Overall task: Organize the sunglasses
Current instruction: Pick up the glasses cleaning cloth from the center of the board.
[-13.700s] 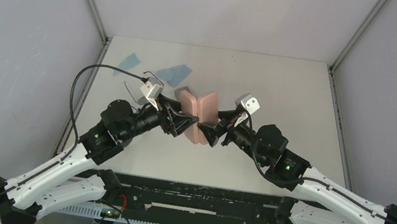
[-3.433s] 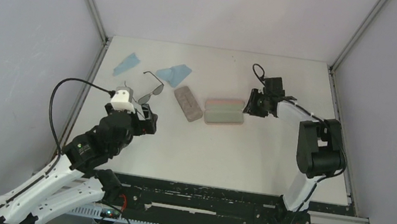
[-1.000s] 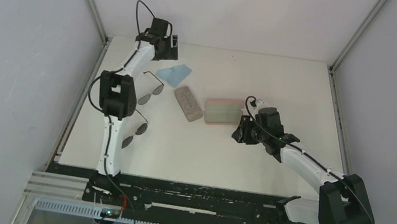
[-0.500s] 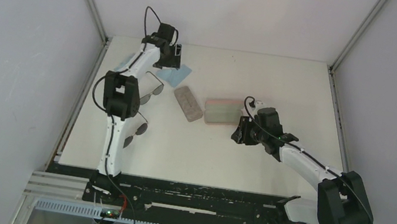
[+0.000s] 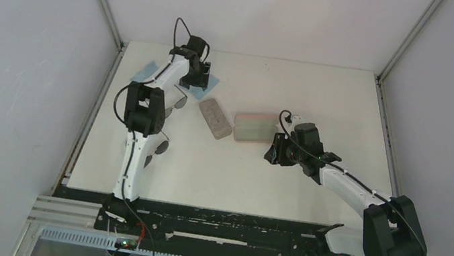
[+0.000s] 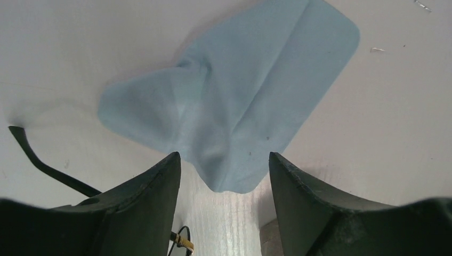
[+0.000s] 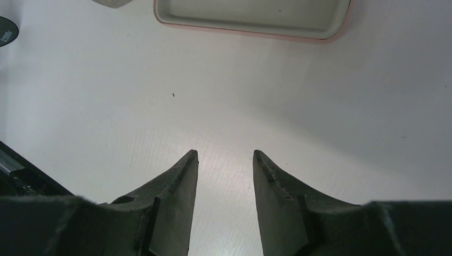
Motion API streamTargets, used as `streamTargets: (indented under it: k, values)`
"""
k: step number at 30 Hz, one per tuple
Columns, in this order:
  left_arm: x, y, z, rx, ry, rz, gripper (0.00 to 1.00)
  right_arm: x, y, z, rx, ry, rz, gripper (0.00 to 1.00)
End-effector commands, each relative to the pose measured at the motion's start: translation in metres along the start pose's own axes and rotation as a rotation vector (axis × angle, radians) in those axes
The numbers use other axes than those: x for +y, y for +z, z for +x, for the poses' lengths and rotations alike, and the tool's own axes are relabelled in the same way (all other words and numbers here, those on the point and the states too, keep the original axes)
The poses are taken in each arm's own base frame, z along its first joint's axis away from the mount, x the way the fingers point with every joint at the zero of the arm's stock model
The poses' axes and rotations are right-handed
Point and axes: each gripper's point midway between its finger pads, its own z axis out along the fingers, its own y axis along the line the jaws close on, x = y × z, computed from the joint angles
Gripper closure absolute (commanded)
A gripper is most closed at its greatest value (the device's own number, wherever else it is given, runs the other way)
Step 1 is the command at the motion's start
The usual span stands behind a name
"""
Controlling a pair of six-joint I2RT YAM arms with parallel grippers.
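Two pairs of sunglasses lie at the left of the table, both partly hidden by my left arm: one pair (image 5: 177, 101) nearer the back, the other (image 5: 159, 147) nearer the front. My left gripper (image 5: 195, 74) (image 6: 224, 156) is open, low over a light blue cloth (image 5: 207, 84) (image 6: 234, 101), its fingertips on either side of the cloth's near corner. A thin black temple (image 6: 45, 165) shows at the left of the left wrist view. My right gripper (image 5: 273, 152) (image 7: 225, 153) is open over bare table, just in front of the open pink case (image 5: 256, 128) (image 7: 250, 16).
A closed grey-brown case (image 5: 215, 118) lies between the sunglasses and the pink case. A second light blue cloth (image 5: 144, 72) sits at the far left by the table edge. Grey walls and metal posts close the back corners.
My left gripper has swung right and toward me from the far left corner, down over the right-hand blue cloth, its jaws narrowing a little. The right arm has stayed still.
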Motion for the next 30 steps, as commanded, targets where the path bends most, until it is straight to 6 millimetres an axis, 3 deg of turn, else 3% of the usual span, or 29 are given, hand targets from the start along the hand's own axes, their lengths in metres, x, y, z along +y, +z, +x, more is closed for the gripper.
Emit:
streamTargets:
  k: [1,6,21,30]
  values:
    - [-0.004,-0.012,-0.024,-0.057,0.015,0.008,0.36,0.009,-0.001,-0.020,-0.058,-0.027,-0.028,0.58]
    - [-0.006,-0.007,-0.020,-0.037,0.016,0.020,0.47,0.009,-0.002,-0.020,-0.059,-0.026,-0.026,0.58]
    - [-0.003,-0.006,-0.012,0.000,0.015,0.033,0.58,0.008,-0.005,-0.022,-0.067,-0.024,-0.022,0.58]
    - [0.000,-0.006,-0.010,0.008,0.023,0.016,0.83,0.008,-0.007,-0.022,-0.067,-0.025,-0.021,0.58]
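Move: The left hand is just above the near corner of the cleaning cloth, whose middle is about 4 cm ahead, level left to right and some 2 cm lower. The brown case lies about 10 cm back and 7 cm right; the farther sunglasses 6 cm back and 11 cm left; a second cloth 6 cm ahead and 20 cm left. From the right hand, the cleaning cloth is about 31 cm ahead and 29 cm left. Left fingers close on the cloth's near corner and pinch it, the hand sinking about 1 cm. ##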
